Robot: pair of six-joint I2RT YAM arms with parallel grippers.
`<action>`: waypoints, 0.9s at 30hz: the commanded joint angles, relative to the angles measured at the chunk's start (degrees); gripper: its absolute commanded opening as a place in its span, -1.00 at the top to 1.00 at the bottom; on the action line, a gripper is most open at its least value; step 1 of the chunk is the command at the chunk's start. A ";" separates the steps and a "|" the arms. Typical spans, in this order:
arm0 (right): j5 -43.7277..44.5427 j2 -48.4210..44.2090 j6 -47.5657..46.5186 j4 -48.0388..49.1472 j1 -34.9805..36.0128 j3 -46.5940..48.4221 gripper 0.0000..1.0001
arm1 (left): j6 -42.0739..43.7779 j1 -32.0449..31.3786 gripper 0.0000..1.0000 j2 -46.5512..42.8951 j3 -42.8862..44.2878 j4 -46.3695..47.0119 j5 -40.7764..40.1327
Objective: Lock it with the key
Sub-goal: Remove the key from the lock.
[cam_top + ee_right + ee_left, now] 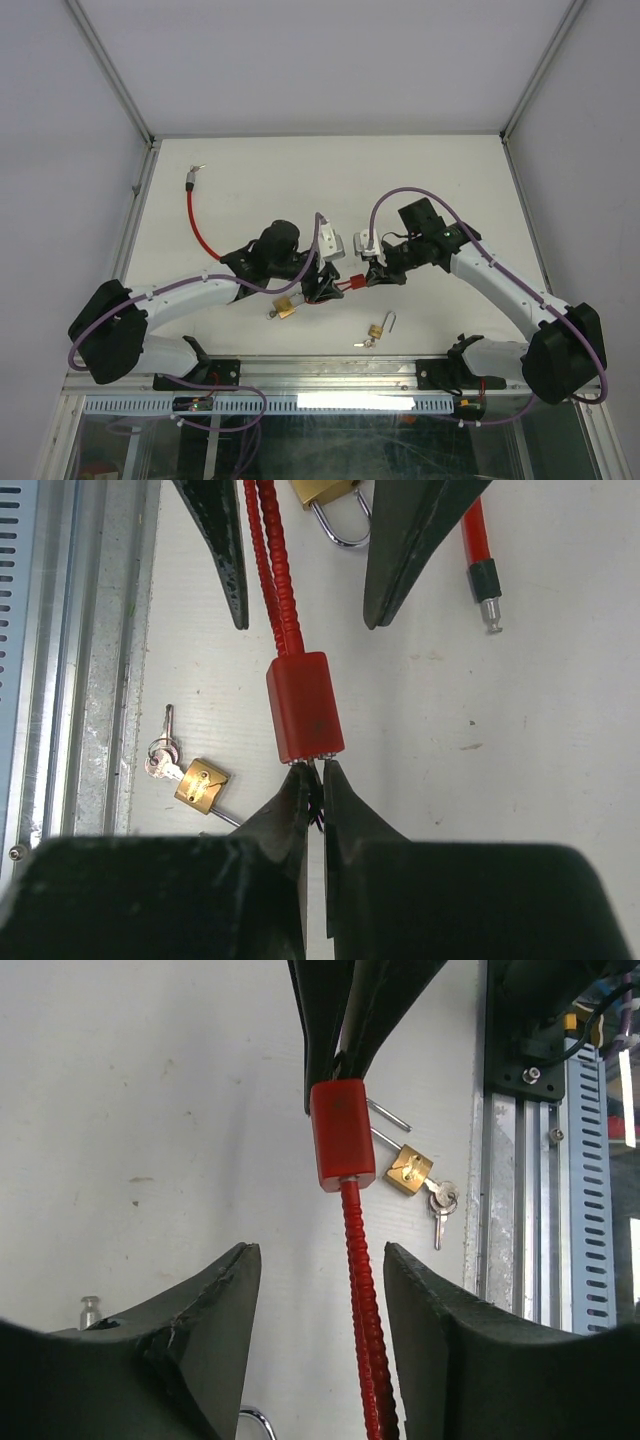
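Observation:
The red lock body of a red cable lock hangs between my two grippers above the table. My right gripper is shut on a small dark key at the lock body's keyhole end. My left gripper is open. The doubled red cable runs between its fingers, close to the right one, up to the lock body. Another, thicker red cable lies at the far left and ends in a metal tip.
A brass padlock lies under the left arm. A second, open brass padlock with keys lies near the front rail and shows in both wrist views.

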 commanded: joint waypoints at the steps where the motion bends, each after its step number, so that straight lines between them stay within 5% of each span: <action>1: -1.75 -1.11 1.40 1.68 0.15 2.99 1.00 | 0.04 -0.43 -0.02 1.83 0.92 -1.88 1.85; 6: -1.52 -0.89 1.88 2.01 0.08 2.98 1.00 | 0.27 -0.45 0.25 2.29 1.39 -1.87 2.49; 12: -2.91 -0.49 1.85 1.41 0.06 3.04 1.00 | 1.13 -0.42 1.00 3.24 2.15 -2.10 2.87; 18: -7.36 -1.12 -8.01 -3.83 0.07 2.80 1.00 | 2.49 -0.19 1.00 -0.42 1.11 -2.54 1.04; 23: -7.90 -7.75 -31.46 -9.47 0.97 -1.54 1.00 | -0.50 1.79 1.00 2.44 1.88 -1.78 13.58; 27: 0.08 -12.09 -34.65 -4.37 2.71 -4.11 1.00 | -4.35 4.77 1.00 13.61 8.65 -7.39 23.03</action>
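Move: Around the red cable just behind the red lock, the left fingers stand half open; the stretch they will shut on lies about 1 cm back and 2 cm below. The red lock is some 6 cm to the left hand's right, 1 cm ahead and 2 cm lower; from the right hand, which already holds the key, it is about 4 cm left, 1 cm back and 2 cm lower. The large brass padlock lies about 10 cm left, 5 cm back and 12 cm below the left hand. Sinking about 2 cm and easing back 1 cm, the left hand shuts its fingers on the red cable behind the lock, then draws back another 2 cm while rising slightly. The right hand keeps its pinch on the key and stays put until late, then moves back and up a little, rolling about 25 degrees counter-clockwise as seen from behind the hand. ##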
